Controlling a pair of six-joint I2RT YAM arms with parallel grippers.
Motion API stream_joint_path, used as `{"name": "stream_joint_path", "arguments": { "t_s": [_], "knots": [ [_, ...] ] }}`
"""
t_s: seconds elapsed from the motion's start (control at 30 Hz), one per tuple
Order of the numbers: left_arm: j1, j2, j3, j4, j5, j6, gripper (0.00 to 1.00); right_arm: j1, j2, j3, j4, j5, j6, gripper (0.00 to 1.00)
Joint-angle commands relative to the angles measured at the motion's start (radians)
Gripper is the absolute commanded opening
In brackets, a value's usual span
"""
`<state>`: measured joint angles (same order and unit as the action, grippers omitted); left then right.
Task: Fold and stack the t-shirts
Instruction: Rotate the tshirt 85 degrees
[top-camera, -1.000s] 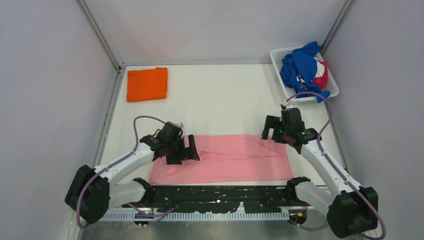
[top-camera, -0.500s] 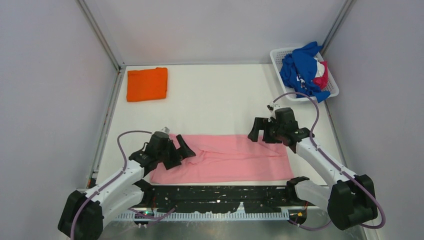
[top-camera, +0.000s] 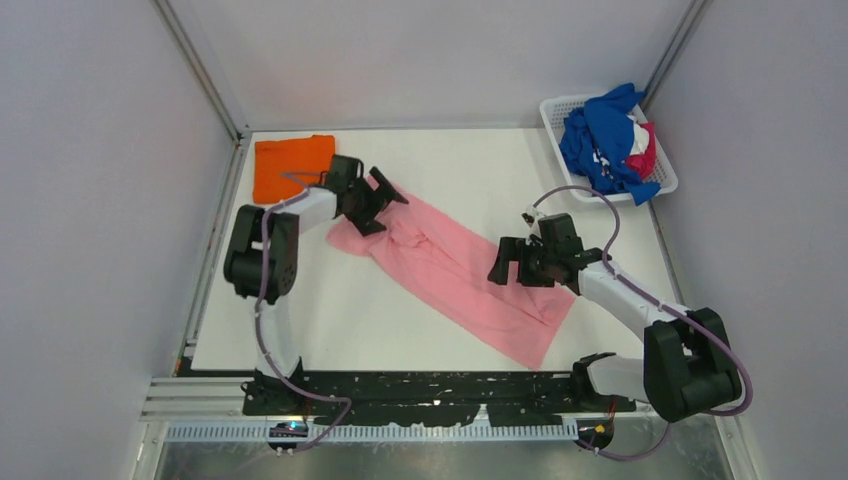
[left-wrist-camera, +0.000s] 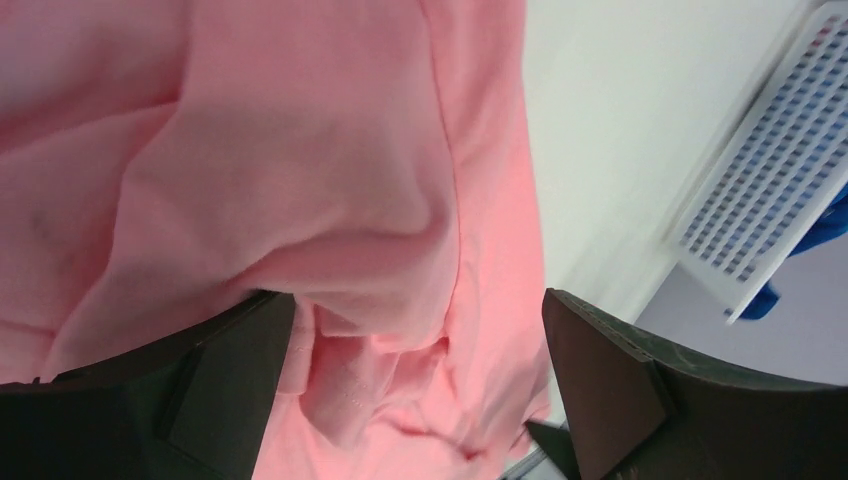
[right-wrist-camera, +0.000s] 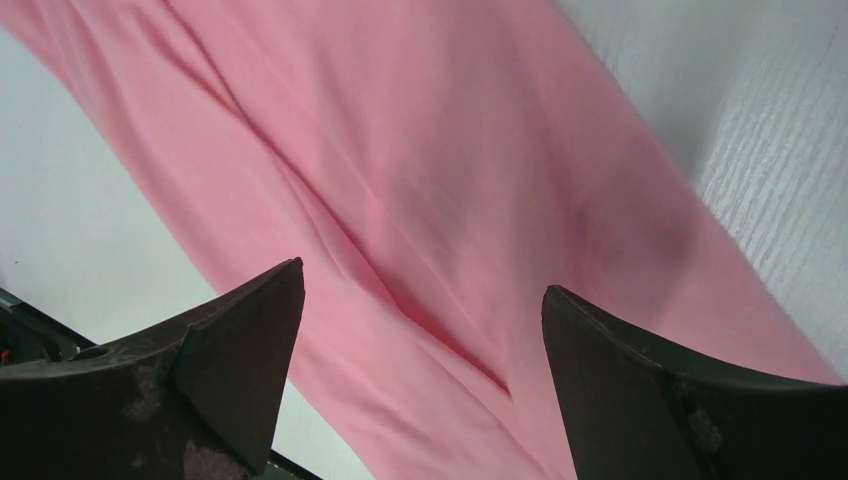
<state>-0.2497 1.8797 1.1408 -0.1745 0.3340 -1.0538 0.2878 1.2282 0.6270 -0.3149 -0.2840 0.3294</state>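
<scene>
A light pink t-shirt (top-camera: 450, 265) lies folded into a long band, running diagonally from the back left to the front right of the table. My left gripper (top-camera: 383, 208) hovers over its upper left end, open, with bunched pink cloth (left-wrist-camera: 300, 150) between the wide jaws (left-wrist-camera: 415, 300). My right gripper (top-camera: 500, 262) is over the band's right part, open above smooth pink cloth (right-wrist-camera: 420, 150), nothing pinched (right-wrist-camera: 420, 280). A folded orange t-shirt (top-camera: 293, 165) rests at the back left, just beside the left gripper. Blue (top-camera: 600, 135) and magenta (top-camera: 645, 150) t-shirts fill the basket.
The white slatted basket (top-camera: 553, 108) stands at the back right corner; it also shows in the left wrist view (left-wrist-camera: 760, 180). Grey walls close in the table on three sides. A black rail (top-camera: 430, 385) runs along the near edge.
The pink shirt went from lying level near the front edge to lying diagonally. The left arm swung far back, toward the orange shirt. The right gripper shifted left and nearer.
</scene>
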Motion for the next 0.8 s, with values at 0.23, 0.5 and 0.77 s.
{"name": "stream_joint_path", "arguments": {
  "t_s": [0.23,0.5,0.77],
  "knots": [
    [-0.036,0.791,1.283,-0.274,0.109,-0.046,1.0,0.165,0.201,0.088,0.037,-0.066,-0.066,0.95],
    [-0.103,0.994,1.414,0.158,0.07,-0.371,1.0,0.372,0.3,0.131,0.087,-0.202,-0.024,0.95],
    [-0.12,0.942,1.4,0.223,0.013,-0.343,1.0,0.485,0.303,0.201,0.089,-0.186,-0.02,0.95]
  ]
}}
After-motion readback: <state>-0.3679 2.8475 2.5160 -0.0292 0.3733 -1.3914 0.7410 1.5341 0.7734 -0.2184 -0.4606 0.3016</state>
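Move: The pink t-shirt lies slantwise beneath both open hands, its middle about 17 cm back and 17 cm right of the left hand, roughly 2 cm lower. From the right hand that middle is some 13 cm left, level fore and aft, 3 cm below. The folded orange shirt sits about 14 cm ahead and 28 cm left of the left hand; the basket is some 35 cm ahead and 27 cm right of the right hand. Left hand drags the shirt's far end forward-right some 30 cm; right presses down, sweeping the near end left. ##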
